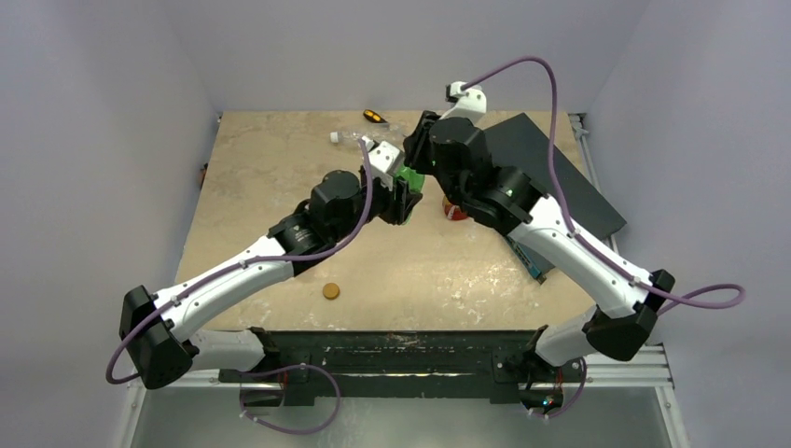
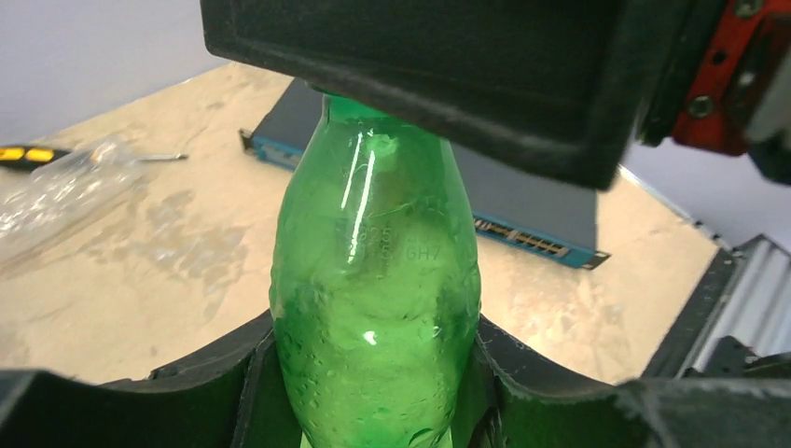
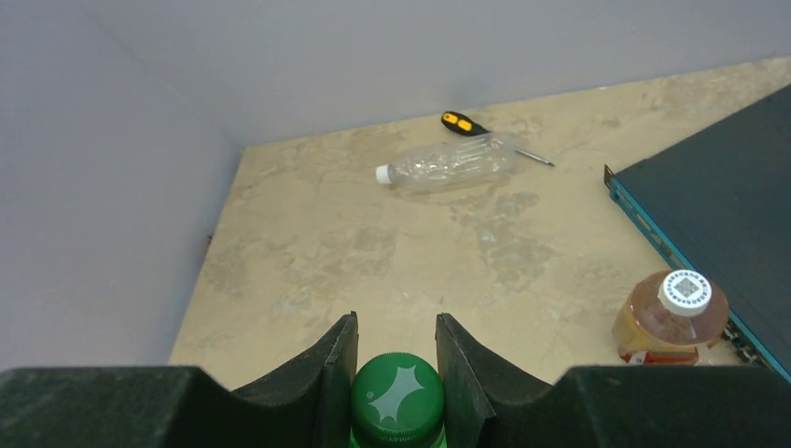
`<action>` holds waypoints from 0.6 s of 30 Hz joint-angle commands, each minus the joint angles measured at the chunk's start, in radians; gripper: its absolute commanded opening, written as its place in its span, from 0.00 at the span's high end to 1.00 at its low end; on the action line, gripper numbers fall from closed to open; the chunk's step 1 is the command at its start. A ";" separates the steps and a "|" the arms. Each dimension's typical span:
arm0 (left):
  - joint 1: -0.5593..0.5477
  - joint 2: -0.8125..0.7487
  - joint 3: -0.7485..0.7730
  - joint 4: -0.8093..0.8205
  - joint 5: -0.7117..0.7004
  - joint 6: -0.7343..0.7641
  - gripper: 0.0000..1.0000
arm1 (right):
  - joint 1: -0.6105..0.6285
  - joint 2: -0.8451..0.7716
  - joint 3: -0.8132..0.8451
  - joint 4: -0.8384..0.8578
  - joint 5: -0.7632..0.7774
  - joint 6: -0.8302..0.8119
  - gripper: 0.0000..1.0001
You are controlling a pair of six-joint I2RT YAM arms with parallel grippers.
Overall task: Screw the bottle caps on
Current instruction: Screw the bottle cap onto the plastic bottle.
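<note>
My left gripper [image 2: 373, 378] is shut on the lower body of an upright green bottle [image 2: 373, 280], held above the table at mid-back [image 1: 408, 177]. From the side, my right gripper [image 3: 396, 347] is shut on the dark green cap [image 3: 397, 399] that sits on this bottle's neck, a pad against each side. An amber bottle [image 3: 672, 327] stands to the right with a white cap [image 3: 685, 291] on it. A clear bottle [image 3: 457, 163] lies at the back, also with a white cap [image 3: 382, 174]. A loose orange cap [image 1: 331, 291] lies near the front.
A black-and-orange screwdriver [image 3: 464, 123] lies behind the clear bottle near the back wall. A dark flat box with a blue edge [image 3: 718, 177] covers the table's right side, close to the amber bottle. Grey walls enclose the table at the back and sides.
</note>
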 commanded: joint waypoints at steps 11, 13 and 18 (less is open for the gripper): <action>0.046 0.013 -0.025 0.017 0.186 0.040 1.00 | -0.170 -0.165 -0.095 0.131 -0.533 -0.036 0.01; 0.083 0.014 -0.049 0.054 0.326 0.007 1.00 | -0.239 -0.203 -0.150 0.187 -0.677 -0.060 0.01; 0.146 -0.001 -0.092 0.146 0.553 -0.065 1.00 | -0.373 -0.282 -0.279 0.313 -1.002 -0.098 0.01</action>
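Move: The right fingers are shut on the green cap, practically at their hand point, atop the green bottle. From that hand the juice bottle stands about 8 cm ahead, 11 cm to the right and 32 cm lower; the clear bottle lies some 27 cm ahead, 8 cm to the left and 37 cm lower. The left hand still grips the green bottle, with the cap about 10 cm above it, 2 cm ahead and 1 cm to its right. The right fingers let go of the green cap, opening wide as the hand dips about 2 cm; that hand then backs off up and to the right, slightly back, rising some 5 cm from its low point and turning about 20 degrees counter-clockwise. The left hand keeps its grip on the bottle, bobbing and ending about 3 cm lower, turned some 10 degrees clockwise. ##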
